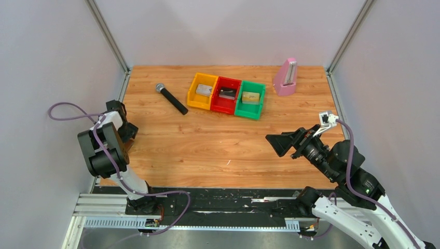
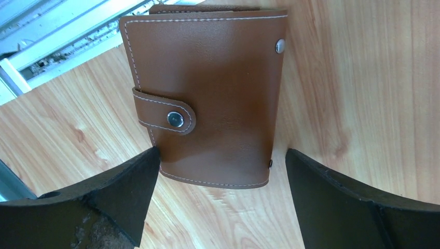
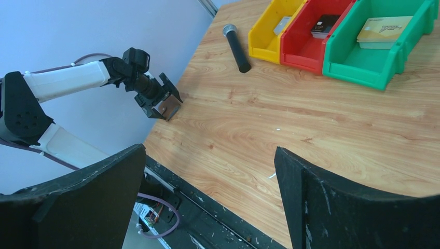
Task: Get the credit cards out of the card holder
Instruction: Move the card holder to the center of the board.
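The card holder [image 2: 207, 98] is a brown stitched case lying flat on the wooden table, folded shut with its snap strap [image 2: 174, 118] fastened. My left gripper [image 2: 220, 166] is open and straddles its near end; the left fingertip [image 2: 148, 166] touches the holder's corner and the right one stands apart. In the top view the left gripper [image 1: 126, 132] sits at the table's left edge and covers the holder. In the right wrist view the holder [image 3: 170, 108] shows as a small brown patch at the left gripper. My right gripper [image 1: 280, 142] hangs open and empty over the table's right side. Any cards inside the holder are hidden.
Yellow [image 1: 202, 91], red [image 1: 227, 95] and green [image 1: 250, 99] bins stand in a row at the back, each with a card in it. A black microphone [image 1: 171, 98] lies left of them. A pink metronome [image 1: 285, 78] stands at the back right. Walls close in both sides.
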You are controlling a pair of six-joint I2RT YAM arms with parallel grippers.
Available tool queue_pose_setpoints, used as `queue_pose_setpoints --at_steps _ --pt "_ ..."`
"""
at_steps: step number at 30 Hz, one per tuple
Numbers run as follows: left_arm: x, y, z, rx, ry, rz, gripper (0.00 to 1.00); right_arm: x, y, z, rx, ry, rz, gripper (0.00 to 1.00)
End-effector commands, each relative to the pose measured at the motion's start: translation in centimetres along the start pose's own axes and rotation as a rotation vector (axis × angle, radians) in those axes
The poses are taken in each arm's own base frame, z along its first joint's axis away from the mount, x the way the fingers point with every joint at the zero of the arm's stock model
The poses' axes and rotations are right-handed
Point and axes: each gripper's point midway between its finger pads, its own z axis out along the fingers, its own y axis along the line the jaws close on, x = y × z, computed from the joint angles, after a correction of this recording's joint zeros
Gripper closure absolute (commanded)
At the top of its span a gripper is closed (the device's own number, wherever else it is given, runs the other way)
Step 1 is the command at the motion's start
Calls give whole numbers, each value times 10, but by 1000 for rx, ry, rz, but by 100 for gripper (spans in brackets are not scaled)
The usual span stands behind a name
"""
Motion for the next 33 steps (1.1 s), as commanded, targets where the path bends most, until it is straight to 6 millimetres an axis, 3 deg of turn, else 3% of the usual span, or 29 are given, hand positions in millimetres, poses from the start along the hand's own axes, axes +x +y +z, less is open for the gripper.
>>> queue_pose_setpoints --at_steps 1,10,17,22,33 --pt "3 -3 10 21 20 -66 3 -13 5 -5 -10 -41 -20 3" --pt "14 -20 6 130 74 -94 28 -11 -1 -3 16 -41 -17 3" --pt "28 -36 -2 246 117 -65 36 -9 -5 -1 32 -41 -12 3" --pt "54 -46 -6 280 150 17 39 -8 -8 0 48 -45 -3 3" --pt "128 -82 -39 354 210 273 41 -6 -8 -6 34 -54 27 3"
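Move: The left hand, fingers wide open and pointing down, straddles the right-hand end of the brown card holder; the holder's middle lies about 3 cm to its left, 1 cm back and 1 cm below. The microphone lies roughly 22 cm ahead and 22 cm to the right of this hand, the yellow bin some 29 cm ahead and 37 cm right. From the idle right hand, the holder is about 70 cm left, 12 cm ahead and 31 cm below. The left fingers sink half a centimetre and pinch the card holder's front and back edges near its right end, closing to about two thirds open and squeezing the cover. Keeping that grip, the hand then speeds up and carries it low over the board, about 10 cm to the right and 5 cm forward towards the board's middle, turning clockwise some 15 degrees. ##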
